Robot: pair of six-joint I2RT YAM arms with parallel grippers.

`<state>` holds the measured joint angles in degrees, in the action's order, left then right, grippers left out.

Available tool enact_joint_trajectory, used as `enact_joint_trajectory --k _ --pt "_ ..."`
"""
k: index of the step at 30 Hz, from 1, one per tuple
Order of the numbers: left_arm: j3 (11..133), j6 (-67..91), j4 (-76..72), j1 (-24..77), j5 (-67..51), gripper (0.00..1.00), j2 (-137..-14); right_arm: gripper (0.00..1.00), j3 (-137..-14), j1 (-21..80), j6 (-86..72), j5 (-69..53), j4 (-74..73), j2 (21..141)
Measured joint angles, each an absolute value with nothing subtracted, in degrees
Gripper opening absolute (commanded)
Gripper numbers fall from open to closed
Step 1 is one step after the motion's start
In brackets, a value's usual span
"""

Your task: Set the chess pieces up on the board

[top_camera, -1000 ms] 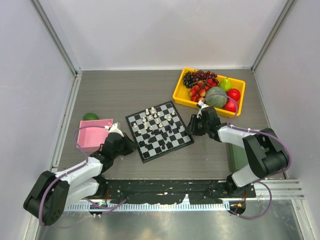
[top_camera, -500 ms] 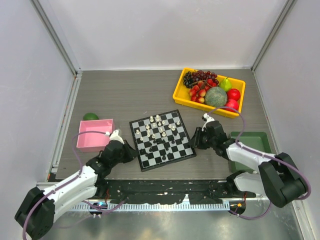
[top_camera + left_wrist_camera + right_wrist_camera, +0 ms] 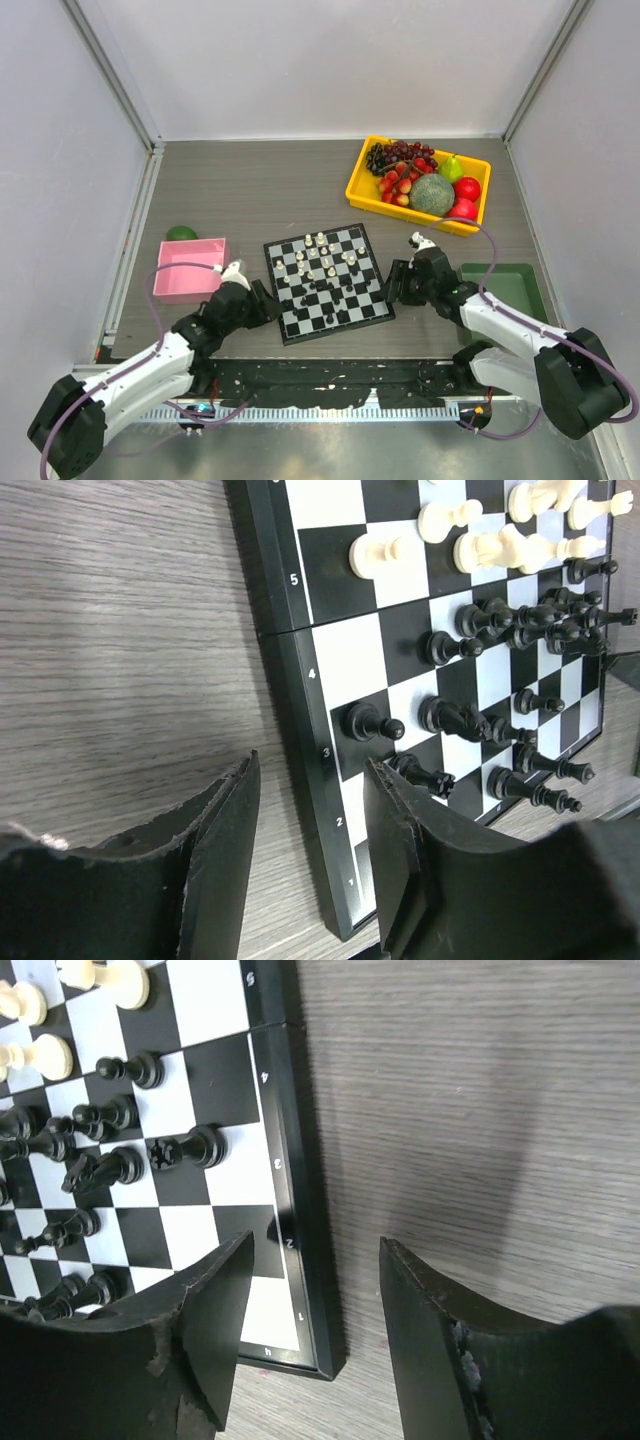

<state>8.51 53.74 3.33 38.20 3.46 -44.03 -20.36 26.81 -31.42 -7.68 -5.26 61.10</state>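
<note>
The board (image 3: 355,310) lies flat at the middle of the table, slightly turned. White chess pieces (image 3: 320,250) crowd its far half and black ones (image 3: 326,292) its near half; they stand upright, some bunched together. My left gripper (image 3: 262,300) is low at the board's left near edge. In the left wrist view its jaws (image 3: 312,762) stand apart, straddling the board's border (image 3: 300,710), with nothing clamped. My right gripper (image 3: 397,283) is at the board's right edge. Its jaws (image 3: 316,1241) are open, one finger over the board (image 3: 200,1230) and one over bare table. Standing black pieces (image 3: 190,1148) are just ahead.
A pink tray (image 3: 190,270) sits left of the board, with a green lime (image 3: 181,233) behind it. A yellow bin (image 3: 418,182) of fruit stands at the back right. A green tray (image 3: 505,290) lies under the right arm's forearm, near the right wall.
The board has slid right and toward the near edge, turning a little, with both grippers moving along at its sides. The right jaws have widened.
</note>
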Motion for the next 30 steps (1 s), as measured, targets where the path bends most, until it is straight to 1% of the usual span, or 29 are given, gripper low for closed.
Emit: enact_joint_trajectory --k 7,9,11,12,13,14,15,16,17,25,30 --pt "10.13 53.36 13.56 38.30 6.35 0.69 -37.06 0.68 -25.65 26.81 -29.45 -1.41 -11.88 60.97" --pt "10.44 53.23 17.52 38.30 7.94 0.73 -33.98 0.73 -27.27 26.81 -28.93 0.30 -13.06 60.51" --pt "10.87 52.84 21.69 38.30 9.52 0.77 -30.79 0.92 -28.80 26.81 -28.60 1.65 -14.22 59.96" --pt "11.20 52.29 23.81 38.30 10.35 0.83 -29.23 0.97 -29.52 26.81 -28.67 2.35 -14.74 59.68" --pt "11.62 51.90 25.76 38.30 11.18 0.85 -27.79 0.95 -30.33 26.81 -28.73 3.27 -15.53 59.40" --pt "12.19 51.35 27.33 38.30 11.88 0.90 -26.79 0.96 -31.11 26.81 -28.82 4.12 -16.27 59.18" --pt "13.08 50.43 29.04 38.30 12.69 0.92 -25.89 0.95 -31.94 26.81 -28.80 4.93 -17.02 58.98" --pt "14.28 49.60 30.61 38.30 13.47 0.98 -25.43 0.95 -32.56 26.81 -28.91 5.52 -17.67 58.81" --pt "15.92 48.62 32.21 38.30 14.39 1.00 -25.23 0.96 -33.32 26.81 -29.04 6.37 -18.50 58.48" --pt "32.47 41.60 41.17 38.30 22.68 1.00 -28.42 0.95 -35.07 26.79 -29.58 10.28 -20.60 52.07" --pt "36.91 40.01 44.75 38.30 25.58 1.00 -31.51 0.96 -40.49 26.79 -27.53 9.43 -23.51 53.12"
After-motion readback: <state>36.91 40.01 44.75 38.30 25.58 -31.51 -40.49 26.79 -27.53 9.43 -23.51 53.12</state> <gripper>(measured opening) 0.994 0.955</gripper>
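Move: The chessboard's middle lies about 7 cm ahead and 12 cm to the right of the left hand, and some 3 cm ahead and 15 cm to the left of the right hand, a couple of centimetres below both; each hand sits at a side edge of the board. From the left hand the pink bin is roughly 21 cm left and 11 cm ahead. From the right hand the yellow fruit tray is about 29 cm ahead and 8 cm right, the green bin some 27 cm right and 3 cm back. Up and outward, both empty hands back off the board's side edges while their fingers spread from about half to nearly fully open. The left slides left low over the table first, then climbs about 13 cm towards the pink bin's side, rolling its left side up some 20 degrees; the right rises steadily by 12 cm, drifting forward and right as its fingers tip up about 15 degrees. ##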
